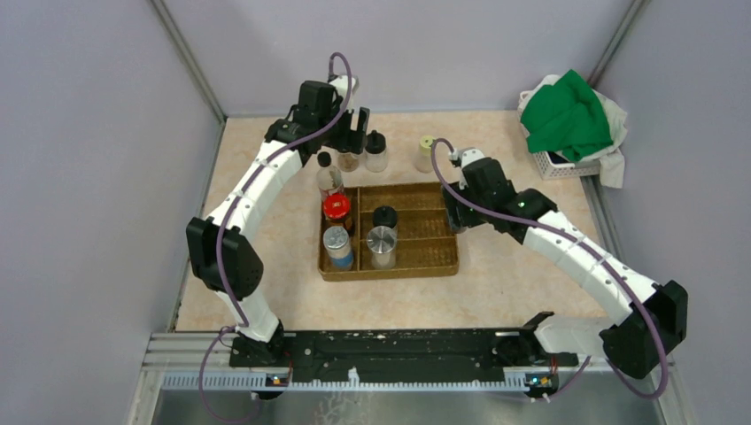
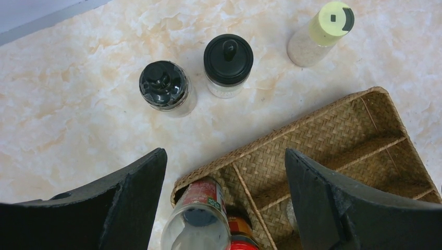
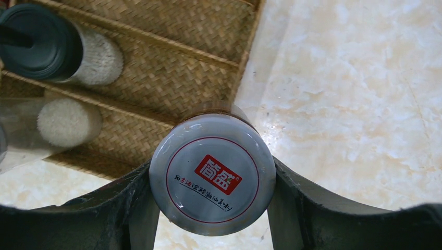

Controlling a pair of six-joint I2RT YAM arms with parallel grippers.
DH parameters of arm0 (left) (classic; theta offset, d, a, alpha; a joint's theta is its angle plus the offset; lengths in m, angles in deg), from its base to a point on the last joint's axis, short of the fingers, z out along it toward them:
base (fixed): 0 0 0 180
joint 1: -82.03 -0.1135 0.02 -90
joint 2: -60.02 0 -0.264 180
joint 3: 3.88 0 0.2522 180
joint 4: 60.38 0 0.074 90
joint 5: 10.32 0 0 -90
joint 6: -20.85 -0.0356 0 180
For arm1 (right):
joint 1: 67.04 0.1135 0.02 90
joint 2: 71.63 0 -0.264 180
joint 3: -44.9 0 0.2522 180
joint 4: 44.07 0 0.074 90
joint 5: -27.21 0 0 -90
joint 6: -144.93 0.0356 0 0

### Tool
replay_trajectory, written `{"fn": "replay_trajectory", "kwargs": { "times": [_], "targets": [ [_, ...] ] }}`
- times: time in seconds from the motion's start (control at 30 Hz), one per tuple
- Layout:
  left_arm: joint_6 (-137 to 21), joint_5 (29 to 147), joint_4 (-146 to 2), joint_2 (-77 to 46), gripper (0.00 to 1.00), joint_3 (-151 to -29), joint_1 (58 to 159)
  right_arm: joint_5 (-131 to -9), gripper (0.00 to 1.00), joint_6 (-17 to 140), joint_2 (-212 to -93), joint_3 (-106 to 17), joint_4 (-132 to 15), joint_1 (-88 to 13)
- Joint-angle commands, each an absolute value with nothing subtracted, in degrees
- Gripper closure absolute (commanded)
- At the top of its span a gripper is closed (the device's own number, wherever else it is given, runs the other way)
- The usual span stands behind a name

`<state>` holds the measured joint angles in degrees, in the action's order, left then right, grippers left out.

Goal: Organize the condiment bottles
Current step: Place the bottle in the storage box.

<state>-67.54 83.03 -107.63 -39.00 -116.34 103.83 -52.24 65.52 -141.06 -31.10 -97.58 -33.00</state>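
The woven tray [image 1: 425,257] holds a tall red-labelled bottle [image 1: 329,177], a red-lidded jar [image 1: 336,209], a silver-topped jar [image 1: 337,243], a black-capped shaker [image 1: 384,217] and a silver-lidded shaker [image 1: 382,243]. Behind the tray stand two black-lidded jars [image 2: 163,86] [image 2: 228,60] and a yellow-green-lidded shaker [image 2: 323,31]. My left gripper [image 2: 225,153] hangs open above the tray's back left corner, over the tall bottle [image 2: 198,219], holding nothing. At the tray's right edge [image 3: 172,78], my right gripper [image 3: 211,177] is shut on a white-lidded jar [image 3: 212,174] with a red logo.
A white basket [image 1: 567,164] with green and white cloths sits at the back right corner. Grey walls close in the table on the left, back and right. The arms' base rail [image 1: 390,350] runs along the near edge.
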Motion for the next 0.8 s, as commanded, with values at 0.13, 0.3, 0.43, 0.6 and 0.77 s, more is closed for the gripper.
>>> {"fn": "replay_trajectory", "kwargs": {
  "times": [0.13, 0.3, 0.43, 0.6, 0.77],
  "targets": [
    [-66.9, 82.3, -106.7, -35.7, 0.11, -115.6, 104.0, -49.8, 0.77, 67.9, -142.0, -33.2, -91.3, -27.2],
    [-67.1, 82.2, -106.8, -35.6, 0.11, -115.5, 104.1, -48.8, 0.77, 68.3, -144.0, -34.3, -91.0, -24.3],
    [-67.2, 82.1, -106.8, -35.5, 0.11, -115.3, 104.1, -48.1, 0.77, 68.8, -144.8, -34.8, -90.9, -22.1],
    [-67.2, 82.2, -106.6, -35.5, 0.11, -115.0, 104.1, -47.0, 0.77, 69.4, -145.3, -34.7, -91.2, -19.2],
    [-67.3, 82.2, -106.5, -35.4, 0.11, -114.7, 104.1, -46.2, 0.77, 70.6, -145.3, -33.8, -91.1, -16.8]
  ]
}}
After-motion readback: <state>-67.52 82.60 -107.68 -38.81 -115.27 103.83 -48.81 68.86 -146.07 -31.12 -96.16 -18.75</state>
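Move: The right hand holds the bottle upright by the box's right rim; the free right end of the front compartment lies about 8 cm to its left, 6 cm back and 12 cm below. The tall clear jar stands some 17 cm left and 6 cm back, the black-lidded jar about 16 cm left and level with the hand. From the idle left hand, that free spot is roughly 24 cm back and 17 cm right. Right hand carries the gripped bottle about 6 cm left, then also back and slightly down, over the front compartment. ##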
